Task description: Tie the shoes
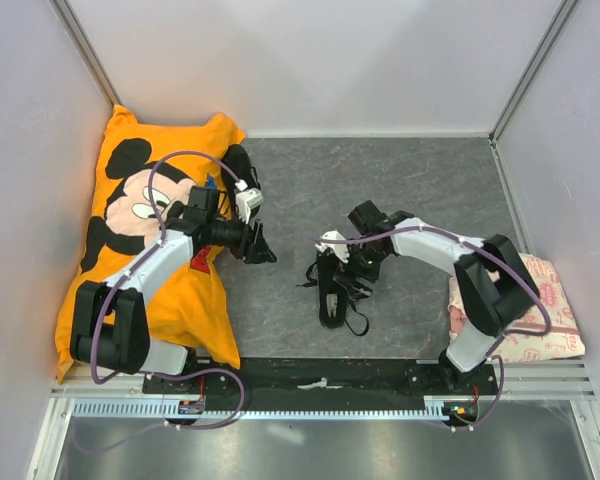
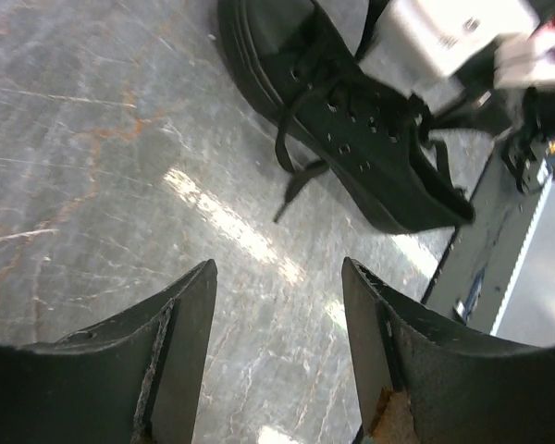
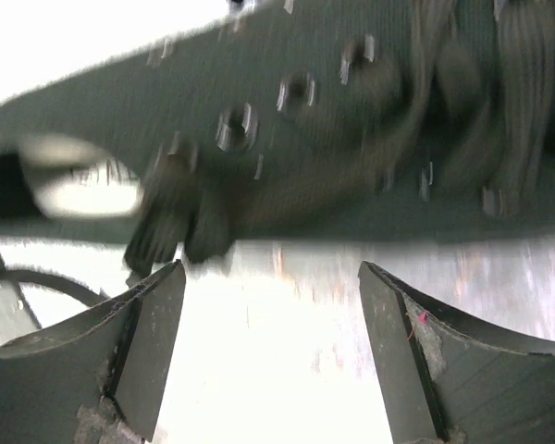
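One black low-top shoe (image 1: 331,288) lies mid-table with its loose laces (image 1: 356,322) spread out to its left and right. My right gripper (image 1: 363,266) hovers at the shoe's right side, open. In the right wrist view the shoe's eyelet side (image 3: 305,139) fills the top, blurred. There a lace end (image 3: 166,222) hangs just above the left finger, and the right gripper (image 3: 271,277) holds nothing. My left gripper (image 1: 261,250) stands open to the left of the shoe, apart from it. The left wrist view shows the shoe (image 2: 351,120) and a loose lace (image 2: 296,176) beyond the empty left gripper (image 2: 277,277).
An orange Mickey Mouse pillow (image 1: 150,270) lies along the left wall under my left arm. A dark shape (image 1: 240,162) sits at its far right corner. A pink-patterned cloth pouch (image 1: 552,312) lies at the right wall. A black rail (image 1: 330,375) runs along the near edge.
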`<action>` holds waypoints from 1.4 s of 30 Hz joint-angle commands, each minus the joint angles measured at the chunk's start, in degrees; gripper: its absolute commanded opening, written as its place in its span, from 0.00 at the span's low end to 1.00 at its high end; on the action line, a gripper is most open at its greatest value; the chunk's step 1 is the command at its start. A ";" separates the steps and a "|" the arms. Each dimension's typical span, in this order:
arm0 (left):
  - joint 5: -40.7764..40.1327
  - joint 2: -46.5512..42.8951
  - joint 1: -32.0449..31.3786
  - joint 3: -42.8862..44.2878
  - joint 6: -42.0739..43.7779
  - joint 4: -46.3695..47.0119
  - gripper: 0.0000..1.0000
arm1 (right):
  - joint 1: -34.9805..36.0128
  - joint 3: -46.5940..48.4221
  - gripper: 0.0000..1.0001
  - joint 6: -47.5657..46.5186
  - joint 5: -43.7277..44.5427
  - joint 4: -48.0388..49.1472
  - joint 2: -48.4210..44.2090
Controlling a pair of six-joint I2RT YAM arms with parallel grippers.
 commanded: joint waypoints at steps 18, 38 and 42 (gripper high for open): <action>6.28 21.68 -12.98 2.35 -25.22 15.96 0.60 | -1.18 -11.73 0.78 1.90 0.25 -1.70 -14.72; 2.42 27.05 -14.82 4.19 -33.32 21.01 0.32 | 3.92 -12.87 0.47 5.94 1.82 4.98 -7.24; 1.89 25.64 -13.08 6.21 -29.11 14.49 0.06 | 3.92 -12.78 0.22 5.51 5.69 2.44 -9.43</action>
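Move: The left lace end lies about 11 cm to the right of my left hand, 3 cm back and some 10 cm below, with the middle of the black shoe 5 cm farther right and 1 cm farther back. My right hand is low at the shoe's right side: the right lace lies about 5 cm back and 2 cm to its right, barely lower, and the shoe's middle is 4 cm to the left, level fore and aft. I swing my left hand about 10 cm right and 9 cm down, drawing back a little, to the shoe's left side, rolling it some 30 degrees before closing its fingers on the lace. Meanwhile I lift my right hand about 5 cm while moving back and right, lower it again beside the shoe opening, ease left, and close on the right lace. ##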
